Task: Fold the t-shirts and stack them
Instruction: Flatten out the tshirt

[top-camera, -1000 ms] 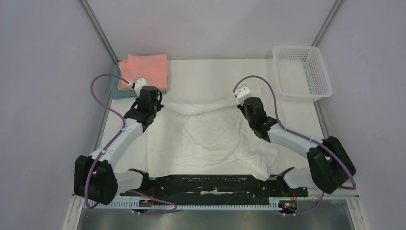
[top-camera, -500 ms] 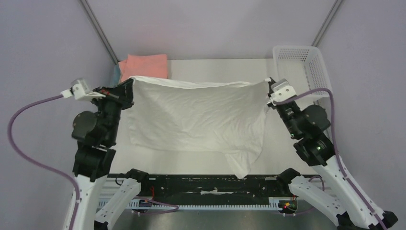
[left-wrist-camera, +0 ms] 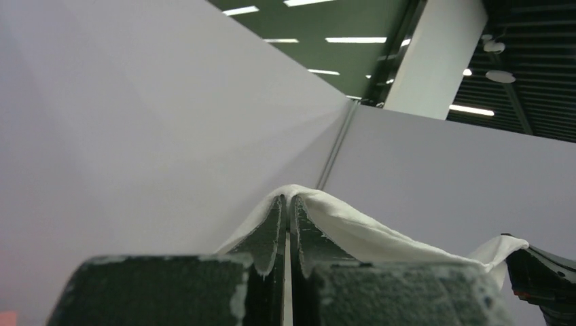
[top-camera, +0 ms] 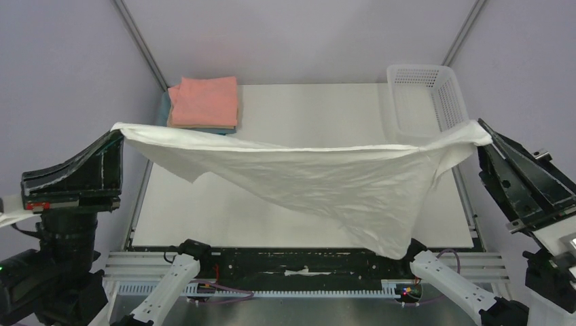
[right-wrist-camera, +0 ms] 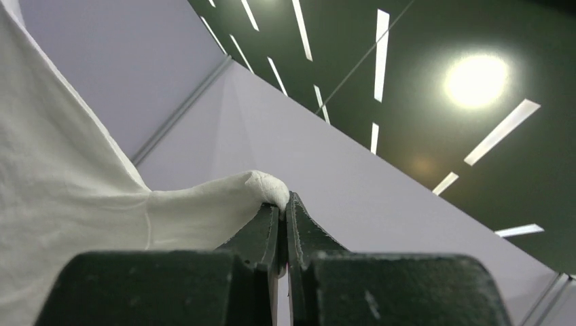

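The large white t-shirt (top-camera: 319,183) hangs stretched in the air between my two grippers, high above the table, sagging in the middle with a corner drooping at the lower right. My left gripper (top-camera: 117,130) is shut on its left corner, and the cloth drapes over the fingertips in the left wrist view (left-wrist-camera: 286,201). My right gripper (top-camera: 481,129) is shut on its right corner, seen bunched at the tips in the right wrist view (right-wrist-camera: 283,198). A folded salmon-pink shirt (top-camera: 204,100) lies on a blue one (top-camera: 166,103) at the table's back left. The tan shirt's edge shows between them.
A white plastic lattice basket (top-camera: 426,98) stands at the back right corner. The white tabletop (top-camera: 312,109) shows beyond the lifted shirt. Grey walls close in on both sides and the back.
Both arms have raised and spread apart, lifting the white shirt from the table and pulling it taut in the air, closer to the camera.
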`<action>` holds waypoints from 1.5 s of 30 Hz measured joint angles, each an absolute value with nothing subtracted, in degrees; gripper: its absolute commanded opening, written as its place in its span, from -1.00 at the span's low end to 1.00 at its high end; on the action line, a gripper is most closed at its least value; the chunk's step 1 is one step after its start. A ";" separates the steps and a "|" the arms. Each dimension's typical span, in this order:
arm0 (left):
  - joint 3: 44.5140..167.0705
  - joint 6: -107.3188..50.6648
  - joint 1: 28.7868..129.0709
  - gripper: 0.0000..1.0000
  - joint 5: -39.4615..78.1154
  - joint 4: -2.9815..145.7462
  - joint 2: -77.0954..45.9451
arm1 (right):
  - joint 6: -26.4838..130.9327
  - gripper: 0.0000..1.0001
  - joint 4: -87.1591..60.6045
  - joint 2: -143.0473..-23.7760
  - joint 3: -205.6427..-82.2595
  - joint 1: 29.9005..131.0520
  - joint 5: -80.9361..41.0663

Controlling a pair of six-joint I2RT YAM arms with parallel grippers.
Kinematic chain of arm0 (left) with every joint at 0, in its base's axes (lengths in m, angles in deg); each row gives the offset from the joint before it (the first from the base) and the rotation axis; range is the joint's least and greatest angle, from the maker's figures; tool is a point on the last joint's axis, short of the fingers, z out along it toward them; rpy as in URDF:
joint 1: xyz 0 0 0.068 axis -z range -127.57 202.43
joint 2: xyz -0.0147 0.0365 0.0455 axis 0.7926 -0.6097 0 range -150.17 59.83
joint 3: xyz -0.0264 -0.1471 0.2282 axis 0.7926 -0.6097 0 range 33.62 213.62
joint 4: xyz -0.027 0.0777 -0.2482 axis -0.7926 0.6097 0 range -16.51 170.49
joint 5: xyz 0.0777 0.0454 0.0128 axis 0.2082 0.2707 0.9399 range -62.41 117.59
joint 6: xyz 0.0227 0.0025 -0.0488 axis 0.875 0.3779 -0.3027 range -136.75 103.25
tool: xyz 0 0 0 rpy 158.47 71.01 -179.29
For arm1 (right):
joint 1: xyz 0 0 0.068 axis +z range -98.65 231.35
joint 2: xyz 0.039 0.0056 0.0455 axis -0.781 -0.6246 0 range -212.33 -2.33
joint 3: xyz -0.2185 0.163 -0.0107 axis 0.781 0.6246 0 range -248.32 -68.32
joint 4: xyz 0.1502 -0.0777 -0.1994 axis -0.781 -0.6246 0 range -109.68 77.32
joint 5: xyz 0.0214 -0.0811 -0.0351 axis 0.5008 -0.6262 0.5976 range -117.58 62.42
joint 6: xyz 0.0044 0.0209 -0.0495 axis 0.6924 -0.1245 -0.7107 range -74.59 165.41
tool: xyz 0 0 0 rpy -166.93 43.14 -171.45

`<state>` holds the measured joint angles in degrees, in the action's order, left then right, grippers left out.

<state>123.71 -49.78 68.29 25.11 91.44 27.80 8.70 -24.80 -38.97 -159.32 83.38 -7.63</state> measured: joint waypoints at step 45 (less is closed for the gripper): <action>101.72 -48.39 65.64 -0.96 59.88 77.28 -39.37 | 4.96 -1.00 -4.52 -108.72 -148.13 81.28 -52.07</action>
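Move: Both hands hold the t-shirt high, with the table about 60 cm below. The left hand's laying-down spot is some 40 cm ahead and 2 cm left; the folded pile's middle lies about 52 cm ahead, 14 cm left and 58 cm down. The right hand's spot is roughly 45 cm ahead and 10 cm left, while the white basket stands about 52 cm ahead, 30 cm right and 56 cm down. Back and up a mere 3 cm first, then in one fast swing both arms throw forward and down, about 40–45 cm out and 45–50 cm down, easing off near the end; the right hand also drifts some 10 cm left. Both wrists tip from pointing upward to downward, and the shut fingers keep their pinch on the shirt's far edge, bringing it over the table beside the folded pile. ##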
